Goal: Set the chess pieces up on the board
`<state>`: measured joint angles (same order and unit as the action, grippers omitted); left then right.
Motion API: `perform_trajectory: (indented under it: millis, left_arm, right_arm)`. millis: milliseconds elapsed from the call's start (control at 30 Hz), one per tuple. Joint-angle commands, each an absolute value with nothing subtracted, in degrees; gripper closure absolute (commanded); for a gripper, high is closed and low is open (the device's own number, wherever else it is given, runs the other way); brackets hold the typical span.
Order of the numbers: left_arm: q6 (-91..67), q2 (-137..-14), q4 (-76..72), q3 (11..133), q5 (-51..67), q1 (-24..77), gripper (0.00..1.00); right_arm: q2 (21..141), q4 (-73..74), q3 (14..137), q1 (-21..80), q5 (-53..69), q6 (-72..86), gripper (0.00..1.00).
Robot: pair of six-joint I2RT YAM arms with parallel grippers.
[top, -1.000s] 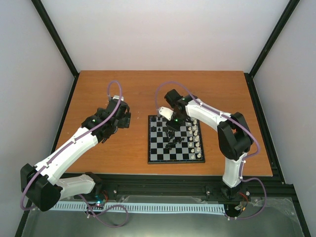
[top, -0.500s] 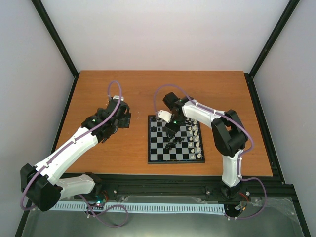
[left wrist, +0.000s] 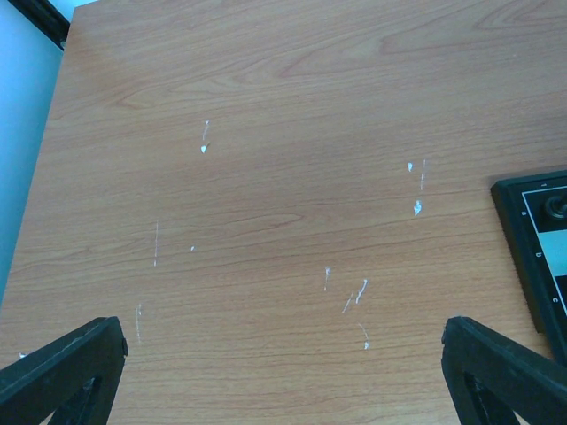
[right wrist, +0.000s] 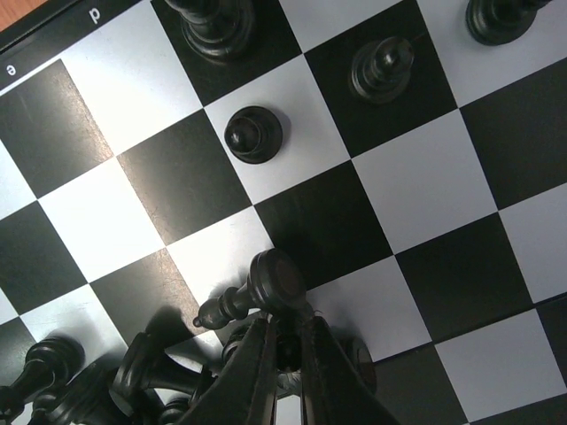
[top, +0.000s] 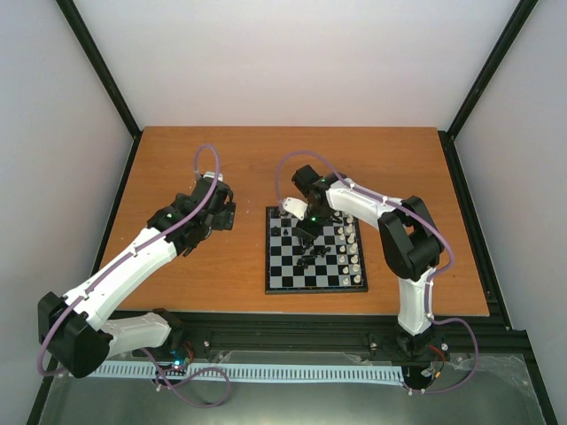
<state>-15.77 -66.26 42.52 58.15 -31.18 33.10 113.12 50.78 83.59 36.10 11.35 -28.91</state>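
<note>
The board lies right of the table's centre. Cream chess pieces stand in two rows along its right side. Black chess pieces lie heaped near its middle, and a few stand at its far left. My right gripper is low over the board. In the right wrist view its fingers are shut on a small black piece. A toppled black piece lies just beyond the tips. A black pawn stands further on. My left gripper is open and empty over bare wood.
More black pieces lie piled at the lower left of the right wrist view, and others stand along its top edge. The board's corner shows at the right of the left wrist view. Black frame rails edge the table.
My right gripper has shifted a little left and towards the near side over the board's black pieces. The left arm has not moved.
</note>
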Motion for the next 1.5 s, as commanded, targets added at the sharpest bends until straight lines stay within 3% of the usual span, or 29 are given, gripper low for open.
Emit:
perform_trajectory:
  millis: [0,800,1467]
  left_arm:
    - [-14.67,-66.51,42.94,59.60,-30.63,32.76,0.00]
    - [-14.76,-66.71,43.04,59.67,-30.52,32.77,0.00]
    - [-14.66,-66.71,43.06,59.63,-30.48,32.76,0.00]
  right_arm:
    - [112.71,51.23,85.45,36.39,11.34,-28.77,0.97]
    - [110.33,53.26,88.85,40.53,12.65,-29.24,0.97]
    - [117.10,54.40,92.53,42.84,13.94,-28.92,0.96]
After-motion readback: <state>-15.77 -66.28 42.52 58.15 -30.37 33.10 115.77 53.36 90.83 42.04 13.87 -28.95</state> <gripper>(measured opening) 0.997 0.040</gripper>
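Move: My right fingers are already pinched on a black pawn in the loose pile. Its empty square, the dark one on the d file in the pawn row, lies about 6 cm to the left, 2 cm back and 2 cm down. The set c-file pawn stands 3 cm farther out than that square and the bishop 3 cm left of that pawn; the heap of fallen pieces lies some 6 cm back from my hand. From my left hand the square is about 18 cm right, 2 cm back and far below. Keeping the pawn pinched, I raise my right hand about 3 cm out of the loose pieces, edging slightly forward, then swing it some 5 cm left and a little back to the empty d-file square beside the set c-file pawn. There I begin lowering the pawn, coming down about 1.5 cm with the fingers still shut. ##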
